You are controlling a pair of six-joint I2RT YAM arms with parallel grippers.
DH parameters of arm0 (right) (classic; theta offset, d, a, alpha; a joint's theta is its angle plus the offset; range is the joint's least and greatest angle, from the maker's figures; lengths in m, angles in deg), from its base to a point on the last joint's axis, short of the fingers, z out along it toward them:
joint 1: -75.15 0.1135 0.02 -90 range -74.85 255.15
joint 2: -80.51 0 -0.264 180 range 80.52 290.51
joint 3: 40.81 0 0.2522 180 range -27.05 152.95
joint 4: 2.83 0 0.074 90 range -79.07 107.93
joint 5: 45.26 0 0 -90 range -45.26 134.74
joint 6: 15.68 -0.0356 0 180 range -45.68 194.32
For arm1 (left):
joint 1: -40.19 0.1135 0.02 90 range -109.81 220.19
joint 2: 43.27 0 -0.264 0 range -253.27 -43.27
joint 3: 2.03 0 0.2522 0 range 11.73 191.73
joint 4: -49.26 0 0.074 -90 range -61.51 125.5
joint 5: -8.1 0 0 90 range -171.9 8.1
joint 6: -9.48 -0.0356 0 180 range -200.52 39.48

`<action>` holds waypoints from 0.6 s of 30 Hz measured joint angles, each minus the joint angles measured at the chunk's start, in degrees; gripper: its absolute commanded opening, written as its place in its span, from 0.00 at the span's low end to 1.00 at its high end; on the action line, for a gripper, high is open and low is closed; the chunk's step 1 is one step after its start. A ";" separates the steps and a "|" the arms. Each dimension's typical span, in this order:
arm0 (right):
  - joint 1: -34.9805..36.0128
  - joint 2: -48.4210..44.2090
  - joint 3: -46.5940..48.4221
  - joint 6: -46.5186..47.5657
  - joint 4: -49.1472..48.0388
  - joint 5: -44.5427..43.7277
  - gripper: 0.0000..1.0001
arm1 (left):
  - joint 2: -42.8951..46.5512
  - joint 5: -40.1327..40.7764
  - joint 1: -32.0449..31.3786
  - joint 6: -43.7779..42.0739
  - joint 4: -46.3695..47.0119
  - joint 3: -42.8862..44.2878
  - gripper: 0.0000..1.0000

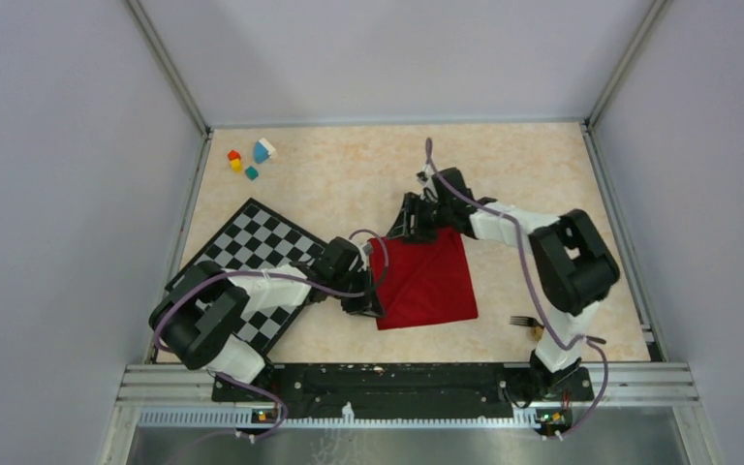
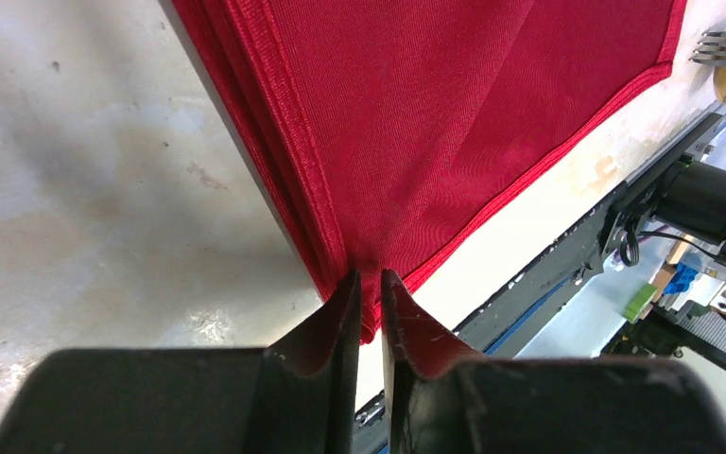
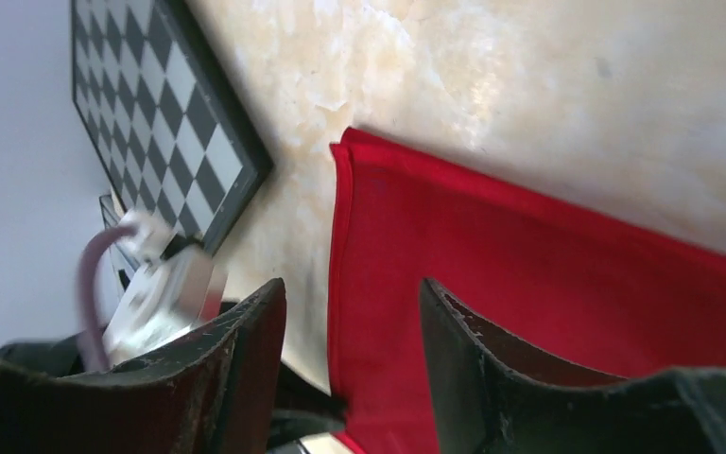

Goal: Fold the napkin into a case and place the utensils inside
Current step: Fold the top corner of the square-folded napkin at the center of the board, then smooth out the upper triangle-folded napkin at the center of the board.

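The red napkin (image 1: 424,281) lies folded on the table's middle, with stacked layers along its left edge (image 2: 284,189). My left gripper (image 1: 372,306) is at the near left corner, its jaws shut on that corner (image 2: 369,284). My right gripper (image 1: 409,232) hovers over the far left corner with open jaws (image 3: 352,293) and nothing between them; red cloth (image 3: 529,274) lies beneath. The dark fork (image 1: 523,321) lies to the napkin's right, near the right arm's base, and also shows in the left wrist view (image 2: 723,45). A tan spoon handle (image 2: 721,80) pokes out beside it.
A black-and-white checkered mat (image 1: 252,252) lies left of the napkin, partly under my left arm. Small coloured blocks (image 1: 250,157) sit at the far left. A metal rail (image 1: 397,378) runs along the near edge.
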 measured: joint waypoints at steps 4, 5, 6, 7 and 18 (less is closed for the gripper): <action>-4.11 -11.89 -6.58 3.39 0.87 -0.02 0.47 | 0.02 -0.24 0.00 0.00 1.07 -0.48 0.19; -4.79 -13.53 -7.78 3.98 0.13 0.02 0.43 | 0.04 -0.24 0.00 -0.02 1.11 -0.50 0.19; -5.22 -14.25 -8.81 4.37 -0.57 0.22 0.39 | 0.04 -0.24 0.00 0.00 1.14 -0.52 0.19; -5.55 -14.32 -9.62 4.66 -1.38 0.42 0.36 | 0.07 -0.24 0.00 0.00 1.16 -0.55 0.19; -15.93 -4.00 -13.46 7.56 -6.58 3.21 0.28 | 0.26 -0.35 0.02 0.26 2.36 -1.27 0.19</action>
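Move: The napkin's far-right corner lies about 17 cm to the right hand's right, 2 cm ahead and 4 cm below; its far-left corner is some 6 cm left, level with the hand, 4 cm down, and its near-right corner 18 cm back and 20 cm right. The left hand is at the near-left corner, about 2 cm back and 1 cm below its fingertips; the far-right corner is 20 cm ahead and 20 cm right of it. Right hand arcs up 5 cm, then down, about 11 cm right towards the napkin's far-right corner, fingers narrowing. ##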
